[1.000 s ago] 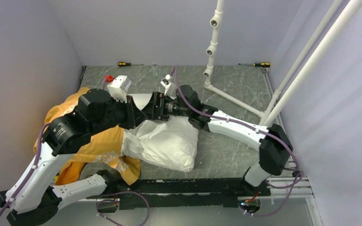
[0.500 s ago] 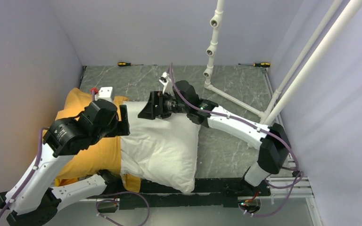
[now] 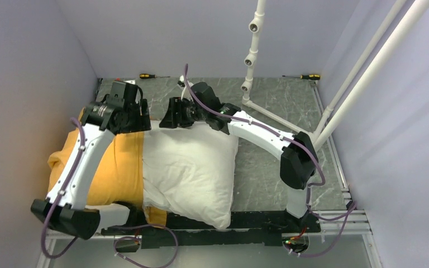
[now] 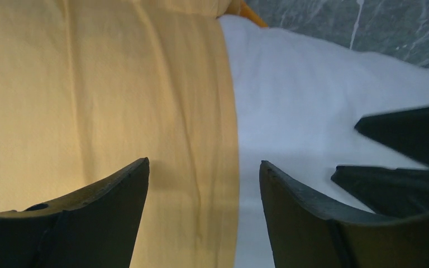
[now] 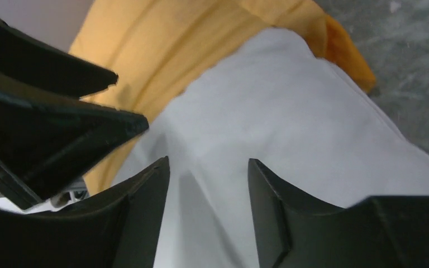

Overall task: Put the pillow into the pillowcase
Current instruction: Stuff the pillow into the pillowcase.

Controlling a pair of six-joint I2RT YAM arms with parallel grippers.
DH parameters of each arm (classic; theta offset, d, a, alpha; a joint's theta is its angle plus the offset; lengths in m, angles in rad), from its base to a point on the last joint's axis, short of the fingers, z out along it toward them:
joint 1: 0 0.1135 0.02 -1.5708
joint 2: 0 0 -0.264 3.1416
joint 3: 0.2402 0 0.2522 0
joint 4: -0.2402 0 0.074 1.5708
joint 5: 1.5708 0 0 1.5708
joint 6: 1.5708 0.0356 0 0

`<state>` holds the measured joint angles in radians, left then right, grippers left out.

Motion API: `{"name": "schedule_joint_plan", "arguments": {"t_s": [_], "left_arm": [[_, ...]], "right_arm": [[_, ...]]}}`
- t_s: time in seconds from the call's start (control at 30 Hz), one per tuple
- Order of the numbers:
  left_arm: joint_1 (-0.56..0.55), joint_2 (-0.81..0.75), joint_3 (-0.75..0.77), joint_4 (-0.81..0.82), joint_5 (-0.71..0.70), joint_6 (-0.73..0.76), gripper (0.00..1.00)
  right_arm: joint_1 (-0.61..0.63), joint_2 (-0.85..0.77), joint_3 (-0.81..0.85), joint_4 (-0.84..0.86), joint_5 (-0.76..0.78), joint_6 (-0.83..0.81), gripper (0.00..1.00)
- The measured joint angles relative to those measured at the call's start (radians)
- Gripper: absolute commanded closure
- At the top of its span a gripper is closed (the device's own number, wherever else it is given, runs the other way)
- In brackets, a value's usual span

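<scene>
The white pillow lies flat in the middle of the table, its left end inside the orange-yellow pillowcase. The case's open hem runs across the pillow in the left wrist view. My left gripper hovers open over that hem at the far edge, the pillowcase under one finger and the pillow under the other. My right gripper is close beside it, open above the pillow's far left corner, with only pillow fabric below the gap. The left gripper and right gripper hold nothing.
Two screwdrivers lie along the back wall. A white pipe frame stands at the back right, with a slanted pipe on the right. Grey marble tabletop shows right of the pillow. Walls close in on the left and right.
My left gripper let go of the fabric, opened and swung toward the far edge. The bunched pillow and case settled flat. My right gripper moved farther back, its jaws narrowing.
</scene>
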<state>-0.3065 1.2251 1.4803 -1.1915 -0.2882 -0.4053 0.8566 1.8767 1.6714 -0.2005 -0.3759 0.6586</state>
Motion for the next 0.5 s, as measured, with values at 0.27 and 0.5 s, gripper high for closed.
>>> {"name": "schedule_joint_plan", "arguments": {"t_s": [0.27, 0.5], "left_arm": [[0.081, 0.129, 0.029, 0.097, 0.162, 0.103, 0.32], [0.084, 0.174, 0.063, 0.111, 0.209, 0.158, 0.39]], "right_arm": [[-0.005, -0.001, -0.219, 0.130, -0.023, 0.052, 0.74], [0.027, -0.005, -0.269, 0.211, -0.013, 0.068, 0.75]]}}
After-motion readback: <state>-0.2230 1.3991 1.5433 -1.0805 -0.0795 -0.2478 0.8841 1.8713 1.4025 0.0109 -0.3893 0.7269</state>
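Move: The right hand, open above the pillow, has its pinching spot on the white top about 8 cm below and 3 cm back, level sideways; the pillowcase edge towards its far end is roughly 5 cm ahead, 8 cm left and 10 cm below. From the left hand, which goes for that edge, it lies some 8 cm ahead, 3 cm right and 10 cm below, while the pillow spot is about 11 cm right, level fore-and-aft and 8 cm below. The right hand drops about 7 cm onto the top of the pillow, easing back a little, and draws its half-open fingers most of the way together, so that the tips come to pinch the white fabric just right of the pillowcase edge. Meanwhile the left hand reaches some 5 cm forward, slightly right and down, towards the far end of that edge, turning a little clockwise and narrowing its still-open fingers, without visibly touching the cloth. ##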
